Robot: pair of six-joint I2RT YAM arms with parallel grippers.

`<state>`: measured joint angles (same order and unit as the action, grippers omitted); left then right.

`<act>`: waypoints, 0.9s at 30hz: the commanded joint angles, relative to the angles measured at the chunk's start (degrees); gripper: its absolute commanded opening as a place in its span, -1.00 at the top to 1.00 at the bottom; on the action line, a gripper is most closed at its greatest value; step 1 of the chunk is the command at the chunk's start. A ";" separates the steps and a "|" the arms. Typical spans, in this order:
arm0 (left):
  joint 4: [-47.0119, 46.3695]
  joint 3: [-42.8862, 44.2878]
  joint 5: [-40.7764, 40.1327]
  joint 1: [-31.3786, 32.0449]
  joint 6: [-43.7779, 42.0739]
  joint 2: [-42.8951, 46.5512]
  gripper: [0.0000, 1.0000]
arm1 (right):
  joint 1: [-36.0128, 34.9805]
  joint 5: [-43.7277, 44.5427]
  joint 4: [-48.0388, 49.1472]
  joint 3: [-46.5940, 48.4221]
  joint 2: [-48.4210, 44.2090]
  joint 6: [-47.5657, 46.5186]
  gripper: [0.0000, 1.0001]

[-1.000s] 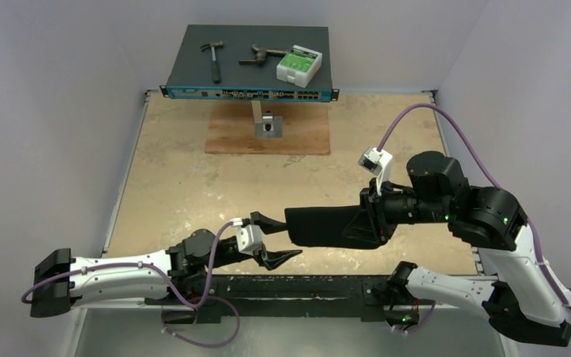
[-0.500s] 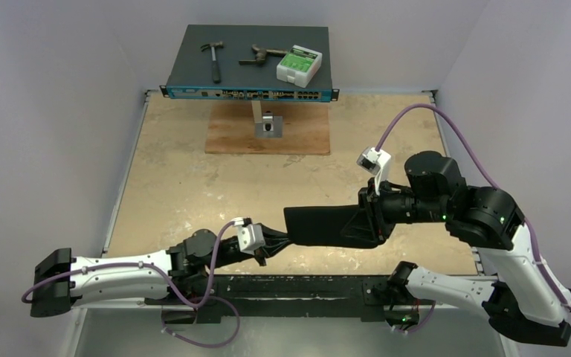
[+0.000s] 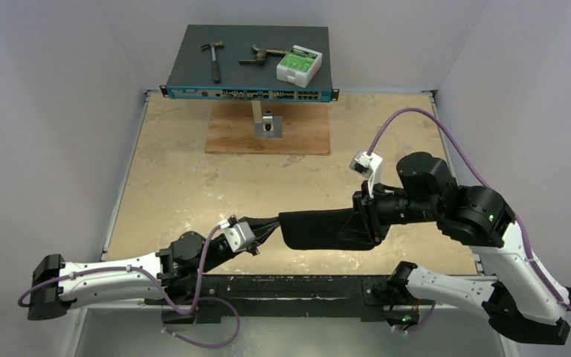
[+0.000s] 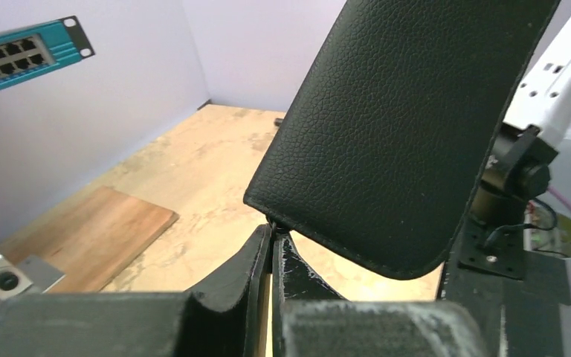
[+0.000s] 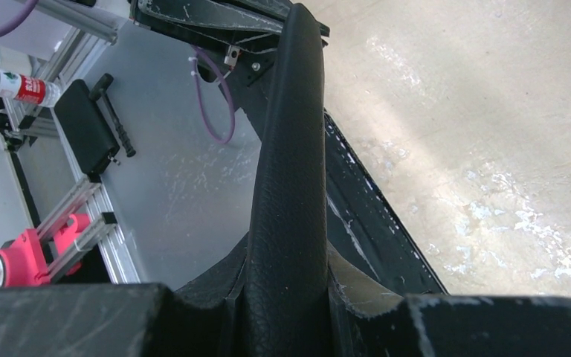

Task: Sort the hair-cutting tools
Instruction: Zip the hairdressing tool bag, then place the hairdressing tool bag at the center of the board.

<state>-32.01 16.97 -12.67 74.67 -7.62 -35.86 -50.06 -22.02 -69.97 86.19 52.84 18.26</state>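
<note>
No hair-cutting tools show in any view. A black leather pouch point(image 3: 320, 229) hangs flat above the table's near middle, and my right gripper point(image 3: 360, 227) is shut on its right end. In the right wrist view the pouch point(image 5: 286, 171) stands edge-on, squeezed between both fingers of the right gripper point(image 5: 286, 260). My left gripper point(image 3: 273, 225) meets the pouch's left end. Seen from the left wrist, the left gripper point(image 4: 273, 229) is shut, its tips pinching a small dark tab at the lower corner of the pouch point(image 4: 401, 126).
At the back a blue-fronted network switch point(image 3: 249, 93) carries a hammer point(image 3: 212, 58), a rusty tool point(image 3: 264, 53) and a white-and-green box point(image 3: 299, 65). Below it lie a wooden board point(image 3: 297, 137) and a grey metal bracket point(image 3: 268, 125). Grey walls flank the table.
My left gripper went from open to shut on the pouch's corner tab, then drew back to the left. The pouch and the right arm followed slightly left.
</note>
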 commanded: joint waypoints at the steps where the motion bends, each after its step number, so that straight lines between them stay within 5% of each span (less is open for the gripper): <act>1: -6.01 1.36 -8.78 -0.32 -7.64 0.31 1.00 | -0.21 -3.19 -4.54 -2.31 -0.69 -1.99 1.00; 6: -7.81 3.22 -12.51 -0.32 -9.91 -2.19 1.00 | -0.39 0.36 -2.03 -1.91 -0.97 -1.13 1.00; 7: -5.75 4.53 -14.75 -0.32 -8.72 -2.30 0.63 | -0.35 1.78 0.13 -1.41 -1.28 -0.42 1.00; 9: -0.77 5.89 -21.52 -0.35 -5.46 -1.70 -0.66 | -0.44 6.59 8.48 -4.60 -3.56 4.26 1.00; 10: 3.39 6.45 -27.15 -0.32 -3.93 -1.10 -0.89 | -0.39 8.10 13.65 -8.69 -5.46 7.71 1.00; 13: 15.58 9.12 -50.46 -0.47 4.82 0.66 -1.00 | -0.34 8.95 32.25 -24.75 -9.08 15.90 1.00; 15: 37.90 13.36 -61.65 -0.66 21.18 2.93 -1.00 | -0.37 9.25 43.10 -32.07 -8.39 19.16 1.00; 18: 80.76 21.72 -65.63 -1.02 60.72 5.42 -1.00 | -0.34 9.08 59.96 -40.21 -4.71 21.31 1.00; 20: 95.51 24.49 -64.42 -1.00 76.18 5.66 -1.00 | -0.37 10.38 67.60 -42.99 -0.85 20.70 1.00; 22: 100.84 25.26 -62.46 -0.98 81.82 5.58 -1.00 | -0.26 12.11 73.39 -44.35 3.95 19.39 1.00; 27: 99.48 24.35 -56.11 -0.94 80.49 6.36 -1.00 | 0.18 14.09 82.01 -45.56 15.16 19.63 1.00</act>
<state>56.58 41.01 -70.65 73.84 62.06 -29.78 -50.22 -10.72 -7.57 40.21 64.29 36.49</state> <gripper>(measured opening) 0.998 0.242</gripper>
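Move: The left fingers are already shut on the zip pull at the bag's left corner; the bag's middle lies roughly 9 cm to that hand's right, 3 cm back and 4 cm higher. The right hand already grips the bag's right end, with the bag's middle about 6 cm left, 2 cm ahead and 3 cm below it. From the right hand the zip pull is some 16 cm left, 5 cm ahead and 8 cm lower. The left fingers keep their pinch on the zip pull while easing a centimetre or two forward, then open wide and let go; that hand swings away from the bag, about 20 cm left and some 6 cm forward, turning counter-clockwise about 60 degrees and tipping down. The right hand, still gripping the bag, carries it down towards the table about 19 cm, forward and left some 10 cm each, turning slightly clockwise. ##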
